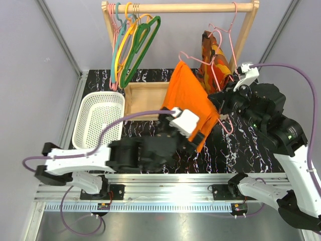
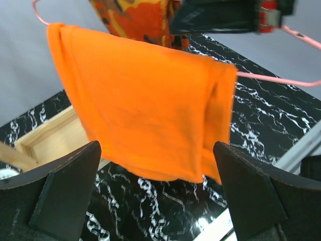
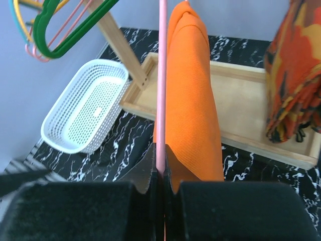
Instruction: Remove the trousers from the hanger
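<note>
The bright orange trousers (image 1: 188,98) hang folded over the thin pink hanger (image 1: 226,125), held in the air above the black marble table. My right gripper (image 1: 220,98) is shut on the hanger's wire (image 3: 162,75), and the trousers (image 3: 193,100) drape just left of the wire. My left gripper (image 1: 199,136) is open at the trousers' lower hem. In the left wrist view the trousers (image 2: 145,100) hang ahead of and between the wide-apart fingers (image 2: 65,186), not gripped. The hanger wire (image 2: 276,80) sticks out to the right.
A white basket (image 1: 99,119) lies at the left and a wooden tray (image 1: 143,98) behind the trousers. A camouflage garment (image 1: 213,60) hangs on another pink hanger from the wooden rail (image 1: 185,7). Green, yellow and teal hangers (image 1: 133,40) hang at the rail's left.
</note>
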Motion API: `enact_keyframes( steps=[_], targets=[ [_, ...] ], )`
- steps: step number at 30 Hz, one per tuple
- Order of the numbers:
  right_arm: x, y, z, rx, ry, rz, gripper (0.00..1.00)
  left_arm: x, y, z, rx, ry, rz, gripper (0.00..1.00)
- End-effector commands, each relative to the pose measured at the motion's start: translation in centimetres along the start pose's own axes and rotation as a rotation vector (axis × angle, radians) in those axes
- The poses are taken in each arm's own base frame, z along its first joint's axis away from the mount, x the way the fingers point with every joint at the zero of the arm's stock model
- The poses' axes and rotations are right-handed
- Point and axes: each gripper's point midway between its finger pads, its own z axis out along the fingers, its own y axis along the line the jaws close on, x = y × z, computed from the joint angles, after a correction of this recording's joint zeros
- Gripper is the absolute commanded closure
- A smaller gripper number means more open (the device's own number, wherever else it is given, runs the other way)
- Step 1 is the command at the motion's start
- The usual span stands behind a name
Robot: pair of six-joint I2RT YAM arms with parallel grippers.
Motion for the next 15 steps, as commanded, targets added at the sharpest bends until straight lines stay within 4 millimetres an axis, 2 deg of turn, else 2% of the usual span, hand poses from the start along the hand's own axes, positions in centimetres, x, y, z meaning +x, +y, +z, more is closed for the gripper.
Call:
enact_keyframes(
  steps=[1, 5, 6, 7, 9, 13, 15],
  targets=[
    [-10.6, 0.1, -3.7, 0.065, -0.389, 0.057, 1.0, -4.5, -1.5, 1.4, -0.054, -0.141, -0.132, 0.01],
    [-11.8, 0.0, -4.5, 0.084, -0.403, 0.084, 1.0, -5.1, -4.5, 2.3, 0.005, -0.221, -0.116, 0.01],
    [-11.2, -0.3, -3.8, 0.105, -0.362, 0.083, 1.0, -4.8, -5.2, 2.6, 0.014, -0.23, -0.106, 0.01],
    [-12.0, -0.1, -4.6, 0.104, -0.378, 0.09, 1.0, -5.0, -5.4, 2.8, 0.008, -0.254, -0.126, 0.01],
    [-11.9, -0.4, -4.5, 0.125, -0.362, 0.094, 1.0, -4.9, -5.6, 3.2, -0.009, -0.267, -0.11, 0.01],
    [-12.8, -0.5, -5.8, 0.136, -0.386, 0.11, 1.0, -4.6, -7.0, 4.4, -0.013, -0.274, -0.083, 0.01],
    [-12.6, -0.8, -5.8, 0.154, -0.374, 0.11, 1.0, -5.1, -7.5, 4.7, -0.012, -0.277, -0.083, 0.01]
  ],
)
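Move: The orange trousers on the pink hanger hang about 9 cm ahead of the open left hand, 3 cm to its right and some 2 cm higher. From the right hand, which already grips the hanger's slanting arm, their middle lies roughly 4 cm ahead, 4 cm left and 6 cm below. The hanger's lower corner is about 12 cm right and 1 cm ahead of the left hand, the camouflage trousers some 19 cm ahead and 8 cm right of it, both near its height. Rightward goes the wide-open left hand, about 9 cm, following the trousers without visibly touching them; it dips slightly, then rises again while its fingers tip upward some 10 degrees. The right hand keeps its pinch on the hanger's arm and carries it about 5 cm up and 4 cm to the right, turning clockwise by 10 to 15 degrees. ##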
